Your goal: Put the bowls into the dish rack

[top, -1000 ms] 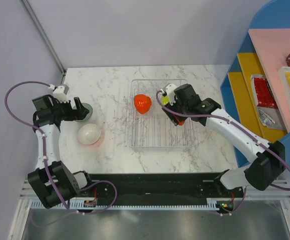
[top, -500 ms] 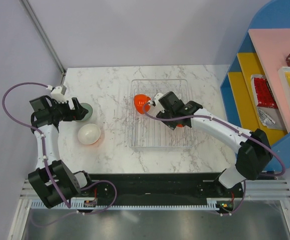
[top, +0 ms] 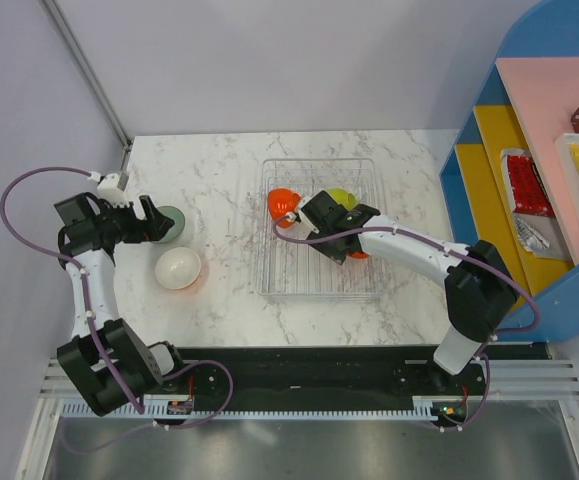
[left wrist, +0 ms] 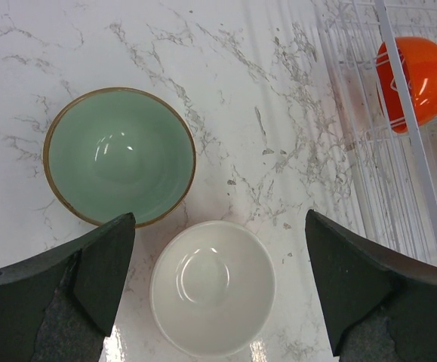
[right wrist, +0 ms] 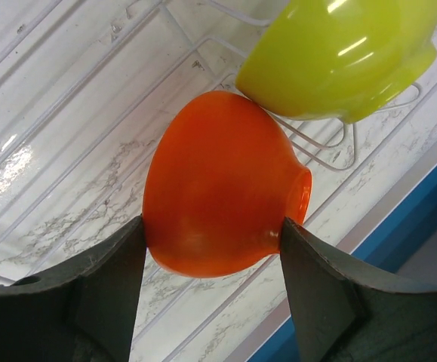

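Note:
The clear dish rack (top: 299,270) lies right of centre. A red-orange bowl (top: 284,205) stands on edge in its far left; it also shows in the left wrist view (left wrist: 422,75). A lime-green bowl (top: 341,199) leans beside it. My right gripper (top: 352,243) is over the rack, shut on an orange bowl (right wrist: 218,188), fingers touching both sides, with the lime-green bowl (right wrist: 339,53) just behind. My left gripper (top: 159,222) is open and empty, above the pale mint bowl (left wrist: 118,154) and the white bowl (left wrist: 212,286), which both sit upright on the table.
The marble table (top: 219,180) ends at a grey wall on the left. A blue shelf unit (top: 529,150) with packets stands right of the rack. The black arm base rail (top: 309,375) runs along the near edge.
My right wrist has swung left across the rack while its fingers stayed on the orange bowl, uncovering the lime-green bowl. My left arm has drawn slightly left.

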Controlling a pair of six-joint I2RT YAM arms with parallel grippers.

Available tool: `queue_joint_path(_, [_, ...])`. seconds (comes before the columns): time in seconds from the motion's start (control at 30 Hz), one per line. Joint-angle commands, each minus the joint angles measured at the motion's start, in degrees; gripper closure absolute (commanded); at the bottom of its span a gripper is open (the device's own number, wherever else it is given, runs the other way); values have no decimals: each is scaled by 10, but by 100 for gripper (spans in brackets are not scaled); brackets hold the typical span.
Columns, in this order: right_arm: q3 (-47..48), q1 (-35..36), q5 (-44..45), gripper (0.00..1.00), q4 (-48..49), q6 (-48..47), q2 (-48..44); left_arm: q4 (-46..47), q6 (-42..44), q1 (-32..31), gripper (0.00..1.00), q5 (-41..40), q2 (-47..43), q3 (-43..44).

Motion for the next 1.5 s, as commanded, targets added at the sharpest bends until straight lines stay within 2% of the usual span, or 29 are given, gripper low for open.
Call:
queue_joint_path(0.0, [41,6,43,100,18,-4,23,2,19,8,0,27,0,0])
queue_joint_path(0.17, [44,11,49,100,17,-7,47,3,18,13,0,38,-2,-1])
queue_joint_path(0.2, [46,12,49,99,15,-7,54,2,19,14,0,39,-2,0])
queue_joint_path(0.23, [47,15,50,93,11,-7,58,2,19,14,0,40,-4,0])
queue_joint_path(0.27, [49,15,50,86,10,-7,64,2,19,14,0,41,-6,-1])
queue_joint_path(0.3, [52,17,52,72,8,-8,67,2,19,15,0,41,-6,0])
queue_joint_path(0.37, [58,18,47,59,-2,-6,72,3,19,17,0,42,-8,-2])
queue_joint_path(0.4, [66,18,41,41,-8,-5,73,2,19,18,0,42,-8,-1])
queue_joint_path(0.47, [74,19,19,20,-25,-3,75,2,19,19,0,43,-9,-2])
queue_joint_path(0.57, [89,19,-12,3,-47,-2,74,3,19,20,0,45,-10,-2])
queue_joint_path(0.83, [101,20,-39,2,-61,2,61,2,20,24,0,45,-14,0])
queue_joint_path(0.97, [118,19,-38,2,-62,4,29,16,21,23,0,14,-1,12])
queue_joint_path(1.17, [154,15,-82,2,-65,8,-48,30,28,24,0,-66,89,76])
queue_joint_path(1.47, [111,-7,-103,2,-41,11,-127,59,35,23,0,-159,204,121])
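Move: The right hand still holds a red bowl; its place in the rack is almost under it, about 2 cm ahead and 4 cm below. At roughly that lower height, the lime bowl stands about 13 cm ahead and 1 cm left of the hand, the other red bowl 13 cm ahead and 16 cm left. From the open, empty left hand the green bowl lies about 7 cm ahead, 4 cm left and 15 cm below; the white bowl is 5 cm back, 1 cm left. Down about 1 cm with a slight tilt, the right hand sets the red bowl into the rack behind the lime bowl, opens its fingers while easing some 2 cm left, then climbs quickly about 13 cm clear, its left side rising. Late on, the open left hand sweeps left, forward and down towards the green bowl, turning slightly counter-clockwise. ##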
